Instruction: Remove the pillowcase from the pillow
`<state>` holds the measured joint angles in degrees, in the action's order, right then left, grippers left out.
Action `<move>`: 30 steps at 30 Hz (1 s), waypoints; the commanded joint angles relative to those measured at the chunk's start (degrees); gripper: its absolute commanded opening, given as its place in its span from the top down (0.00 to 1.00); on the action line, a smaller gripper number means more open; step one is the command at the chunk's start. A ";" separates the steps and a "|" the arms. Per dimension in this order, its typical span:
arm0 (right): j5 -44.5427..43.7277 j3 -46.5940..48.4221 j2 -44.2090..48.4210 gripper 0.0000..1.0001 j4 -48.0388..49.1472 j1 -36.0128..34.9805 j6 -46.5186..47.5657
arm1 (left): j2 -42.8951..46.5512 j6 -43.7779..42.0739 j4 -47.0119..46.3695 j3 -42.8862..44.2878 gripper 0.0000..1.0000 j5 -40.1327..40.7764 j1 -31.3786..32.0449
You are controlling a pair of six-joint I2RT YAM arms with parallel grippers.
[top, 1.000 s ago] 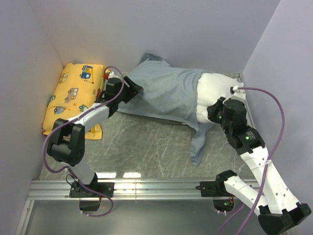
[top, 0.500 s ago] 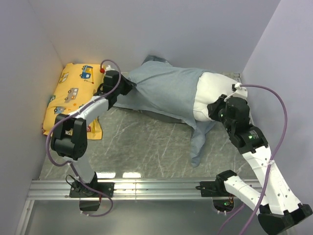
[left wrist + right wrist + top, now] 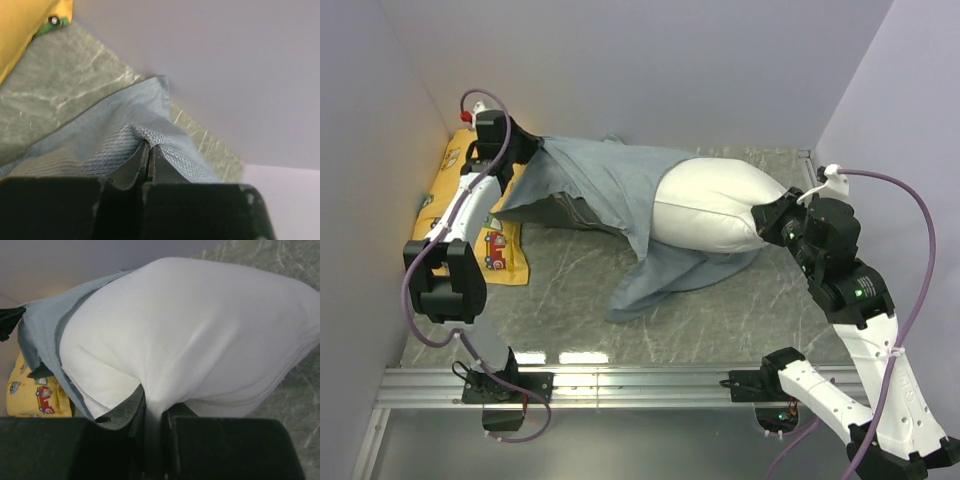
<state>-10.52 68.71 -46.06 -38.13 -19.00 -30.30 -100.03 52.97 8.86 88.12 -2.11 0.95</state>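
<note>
The white pillow (image 3: 712, 205) lies across the back of the table, more than half of it bare. The blue-grey pillowcase (image 3: 600, 180) still covers its left end and trails forward in a loose flap (image 3: 655, 285). My left gripper (image 3: 525, 148) is shut on the pillowcase's left end, up over the yellow pillow; in the left wrist view the fabric (image 3: 150, 125) is pinched at the fingertips (image 3: 149, 147). At the pillow's right end my right gripper (image 3: 767, 212) is shut on a fold of the white pillow (image 3: 200, 340), which is squeezed between its fingers (image 3: 155, 407).
A smaller yellow pillow with cartoon cars (image 3: 480, 235) lies against the left wall under my left arm. Walls close in on the left, back and right. The grey marbled table (image 3: 580, 300) runs to a metal rail (image 3: 620, 385) at the near edge.
My left gripper has closed on the pillowcase and pulled it left and up over the yellow pillow. The right gripper held the pillow and drew slightly right; far more white pillow now shows.
</note>
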 commanded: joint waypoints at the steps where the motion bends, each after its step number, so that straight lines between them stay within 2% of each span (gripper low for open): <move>1: -5.83 2.58 3.96 1.00 4.90 2.04 1.48 | 1.50 -2.96 -3.93 -4.66 0.99 6.07 0.18; 3: -4.17 0.74 4.05 0.98 5.17 2.04 1.74 | 4.31 -3.40 -6.47 -8.90 0.99 8.51 5.18; 4: -3.72 0.03 4.14 0.83 5.26 2.04 1.91 | 5.36 -3.23 -7.53 -13.63 1.00 9.22 6.68; 6: -3.28 -0.41 4.23 0.66 4.21 2.04 2.53 | 8.17 -1.65 -10.51 -18.83 1.00 9.67 9.59; 7: -2.14 -0.85 4.40 0.53 3.51 1.87 2.97 | 9.66 -1.21 -13.58 -23.73 0.99 8.80 10.12; 10: -2.74 -1.56 6.07 0.34 2.71 1.95 3.93 | 12.13 -0.24 -15.97 -30.78 1.00 9.31 11.26; 11: -3.01 -1.73 6.77 0.30 2.62 1.87 3.94 | 12.83 0.03 -17.03 -32.55 0.99 8.88 11.44; 14: -3.98 -2.17 5.99 0.26 2.88 1.95 4.20 | 15.21 0.20 -18.88 -38.01 1.00 8.26 12.23; 20: -6.52 -4.28 3.96 0.26 3.41 1.87 3.76 | 19.95 -0.85 -18.79 -46.80 1.00 9.40 13.29; 25: -6.44 -3.23 5.19 0.24 3.24 1.95 3.67 | 19.70 -0.59 -20.72 -51.19 1.00 7.83 13.29; 30: 2.07 1.41 6.42 0.21 3.06 1.95 2.53 | 18.73 -0.06 -23.54 -54.45 0.99 6.94 13.99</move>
<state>-13.78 65.08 -41.34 -39.53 -17.19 -27.38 -80.58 53.10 -13.65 35.70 5.85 14.41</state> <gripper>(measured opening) 0.787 0.012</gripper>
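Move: The left hand holds the pillowcase's far left end, with clear table some 16 cm back, 6 cm right and 25 cm below. The pillow's middle is roughly 39 cm right and 12 cm back of this hand, 9 cm lower; the yellow pillow lies about 18 cm left and 3 cm back, 23 cm lower. The right hand pinches the pillow's near right end, the pillow's middle being about 16 cm ahead, 4 cm left and 17 cm below. Still pinching the pillowcase, the left hand lowers that end about 18 cm while drawing it back some 16 cm towards the table, veering 6 cm right early on and tipping down about 10 degrees. The right fingers spread wide and let go of the pillow's end; that hand hardly travels, easing about 3 cm right. ##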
